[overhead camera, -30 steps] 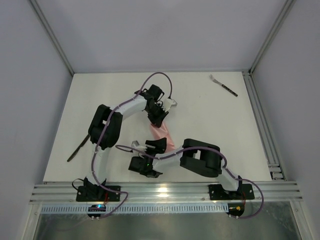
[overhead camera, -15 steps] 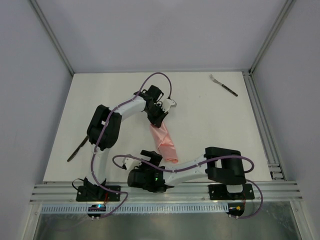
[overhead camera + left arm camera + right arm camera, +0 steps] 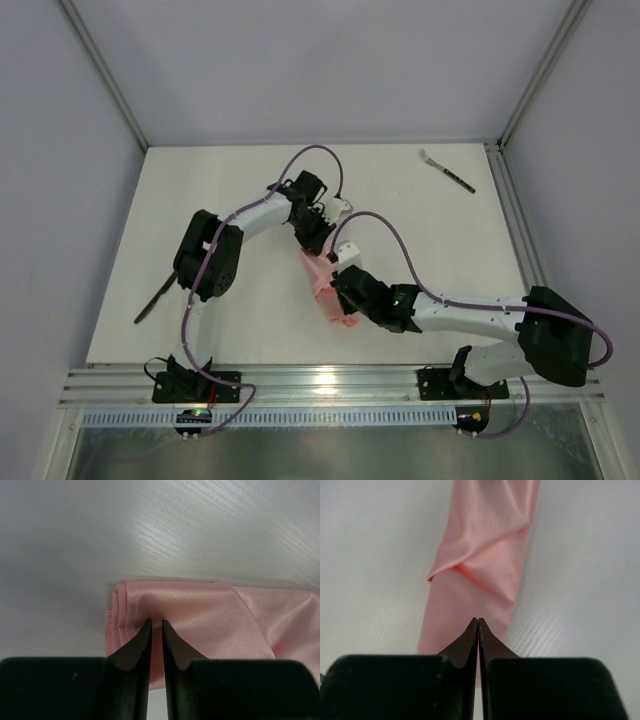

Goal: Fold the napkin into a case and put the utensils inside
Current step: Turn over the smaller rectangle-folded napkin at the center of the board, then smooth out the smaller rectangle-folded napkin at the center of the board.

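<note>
The salmon-pink napkin (image 3: pixel 322 283) lies mid-table as a narrow folded strip, the case shape. My left gripper (image 3: pixel 316 244) stands at its far end. In the left wrist view the gripper (image 3: pixel 156 622) is nearly shut on top of the napkin (image 3: pixel 210 615), in from its folded edge, with pink cloth flat beneath the thin gap. My right gripper (image 3: pixel 338 288) reaches in from the right over the strip's near half. Seen from the right wrist, that gripper (image 3: pixel 478 620) is shut tip to tip just above the napkin (image 3: pixel 485 555). The fork (image 3: pixel 447 170) lies alone at the far right.
A dark slim utensil (image 3: pixel 152 298) lies near the table's left edge. Aluminium rails run along the right side (image 3: pixel 520 230) and the front (image 3: pixel 330 385). Both arms crowd the middle of the white table (image 3: pixel 430 240).
The right arm swung from the strip's near-left side round to its right. Its gripper opened wide, then shut over the napkin. The left gripper has not moved.
</note>
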`<state>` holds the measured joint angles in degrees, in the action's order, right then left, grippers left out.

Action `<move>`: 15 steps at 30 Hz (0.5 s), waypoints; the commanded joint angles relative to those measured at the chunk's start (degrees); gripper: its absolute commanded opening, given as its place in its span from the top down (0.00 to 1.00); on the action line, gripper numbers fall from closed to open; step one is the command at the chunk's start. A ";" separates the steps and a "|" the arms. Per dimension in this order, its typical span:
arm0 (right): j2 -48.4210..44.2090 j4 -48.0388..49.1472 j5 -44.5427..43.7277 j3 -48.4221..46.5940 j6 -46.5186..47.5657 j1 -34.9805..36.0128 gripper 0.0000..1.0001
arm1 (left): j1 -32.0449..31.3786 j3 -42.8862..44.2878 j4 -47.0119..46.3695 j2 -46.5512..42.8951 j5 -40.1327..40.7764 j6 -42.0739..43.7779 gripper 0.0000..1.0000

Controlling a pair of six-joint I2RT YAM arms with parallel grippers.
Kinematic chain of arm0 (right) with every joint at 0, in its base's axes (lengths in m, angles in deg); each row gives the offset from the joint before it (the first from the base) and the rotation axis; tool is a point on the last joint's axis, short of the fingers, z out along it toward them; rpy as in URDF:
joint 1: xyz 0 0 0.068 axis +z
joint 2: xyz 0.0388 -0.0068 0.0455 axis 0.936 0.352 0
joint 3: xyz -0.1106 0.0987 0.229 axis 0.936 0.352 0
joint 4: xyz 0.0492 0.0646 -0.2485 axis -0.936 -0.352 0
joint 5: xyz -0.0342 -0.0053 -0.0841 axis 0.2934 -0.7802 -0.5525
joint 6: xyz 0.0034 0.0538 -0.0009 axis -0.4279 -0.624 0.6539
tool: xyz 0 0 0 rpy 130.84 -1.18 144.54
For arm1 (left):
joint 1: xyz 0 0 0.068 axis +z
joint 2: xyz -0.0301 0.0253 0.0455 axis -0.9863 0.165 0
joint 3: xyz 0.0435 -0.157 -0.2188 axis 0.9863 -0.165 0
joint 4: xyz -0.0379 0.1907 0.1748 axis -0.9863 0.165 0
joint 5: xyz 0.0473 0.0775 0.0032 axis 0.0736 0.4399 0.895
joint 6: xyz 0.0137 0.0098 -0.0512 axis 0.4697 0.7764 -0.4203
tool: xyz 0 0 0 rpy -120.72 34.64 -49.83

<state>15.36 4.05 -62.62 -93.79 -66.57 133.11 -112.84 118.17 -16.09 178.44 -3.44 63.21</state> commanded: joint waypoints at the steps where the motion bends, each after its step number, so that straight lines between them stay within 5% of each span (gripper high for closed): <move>1: 2.60 5.25 10.75 1.84 -4.17 -2.99 0.96 | -0.01 -2.55 4.13 1.03 2.02 0.32 0.85; 9: 11.30 9.99 15.86 2.10 -6.09 -3.26 0.96 | -0.01 -2.73 4.31 1.12 2.02 0.15 0.85; 15: 12.80 6.84 9.36 0.96 -8.81 0.87 0.96 | -0.01 -2.99 4.66 0.95 2.02 -0.20 0.85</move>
<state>26.73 11.68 -51.39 -91.76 -72.21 132.04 -112.84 117.80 -15.87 178.22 -3.59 63.16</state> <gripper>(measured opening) 0.038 0.147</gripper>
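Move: The folded napkin's middle lies about 5 cm ahead of the right hand, 3 cm to its left and 7 cm below; its near end is some 5 cm back and 1 cm to the right. The left fingertips are at its far end, about 13 cm ahead of the right hand and 5 cm left. From the left hand, the napkin's middle is roughly 8 cm back and 2 cm to the right, 1 cm lower. The right hand, fingers shut, drops about 6 cm onto the napkin's near half, then drags it left and back. ##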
